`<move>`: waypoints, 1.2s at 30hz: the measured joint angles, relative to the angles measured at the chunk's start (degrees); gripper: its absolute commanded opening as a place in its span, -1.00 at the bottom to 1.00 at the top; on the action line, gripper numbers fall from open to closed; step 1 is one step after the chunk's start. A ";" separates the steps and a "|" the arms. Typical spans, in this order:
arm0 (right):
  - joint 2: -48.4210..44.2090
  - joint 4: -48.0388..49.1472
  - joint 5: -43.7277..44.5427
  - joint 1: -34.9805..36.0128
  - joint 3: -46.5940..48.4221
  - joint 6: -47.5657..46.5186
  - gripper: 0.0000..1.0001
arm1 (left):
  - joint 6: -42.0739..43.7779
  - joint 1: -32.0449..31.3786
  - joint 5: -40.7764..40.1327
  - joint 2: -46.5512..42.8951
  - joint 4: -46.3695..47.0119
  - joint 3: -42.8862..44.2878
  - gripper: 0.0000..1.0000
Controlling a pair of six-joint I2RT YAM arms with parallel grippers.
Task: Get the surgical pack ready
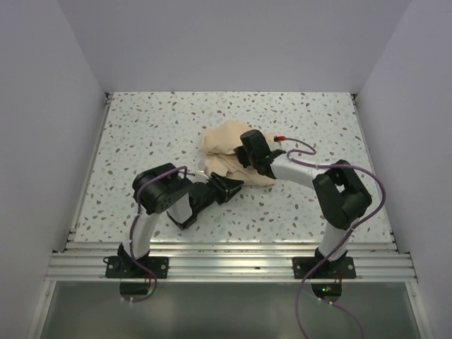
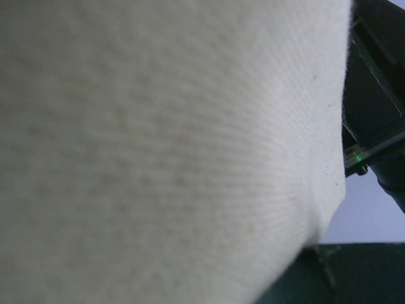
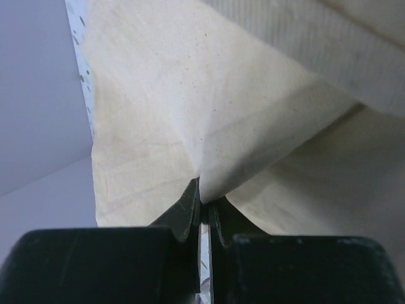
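Note:
The surgical pack shows only as its tan wrap sheet [image 1: 220,147], bunched into a heap at the middle of the speckled table; whatever lies under it is hidden. My right gripper [image 1: 246,154] rests on the heap's right side. In the right wrist view its fingertips [image 3: 204,197] are shut on a raised fold of the wrap sheet [image 3: 190,95]. My left gripper [image 1: 234,186] lies low at the heap's near edge, pointing right. The wrap sheet [image 2: 158,139] fills the left wrist view and hides the left jaws.
The speckled table [image 1: 141,134] is walled by white panels on the left, right and far sides. An aluminium rail [image 1: 226,265] runs along the near edge. The right arm's purple cable [image 1: 300,147] loops just right of the heap. The right arm's dark body [image 2: 376,95] sits close by the left wrist camera.

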 measured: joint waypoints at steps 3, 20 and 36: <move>0.00 -0.09 -0.04 -0.42 1.29 -0.79 -1.00 | -1.01 -0.39 -2.93 1.49 -0.94 3.28 -0.09; -3.45 -4.00 0.02 -0.92 1.11 -1.81 -1.00 | -2.91 -0.02 -7.82 5.42 -4.15 12.35 -0.09; -8.81 -5.03 -0.15 -1.18 -5.05 -0.20 -1.00 | -1.70 0.90 -7.19 5.42 -11.04 17.42 -0.08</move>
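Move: My right hand still pinches a fold of the beige wrap; from my left hand that fold lies about 12 cm ahead, 4 cm to the right and some 6 cm higher. The wrap's near right corner is roughly 1 cm ahead and 14 cm to the right of my left hand, near its height. From my right hand the held fold is right at the fingertips, and the wrap's far edge is about 11 cm ahead and 5 cm to its left, some 6 cm lower. I drive my left hand, half open and with cloth still against it, about 8 cm forward and 3 cm to the right, into the near side of the wrap and in under the held fold, quickly at first, then creeping; it turns slightly counter-clockwise. My right hand keeps its shut pinch, lifts some 3 cm, then eases back and to the right, sinking a little, towards my left hand. ##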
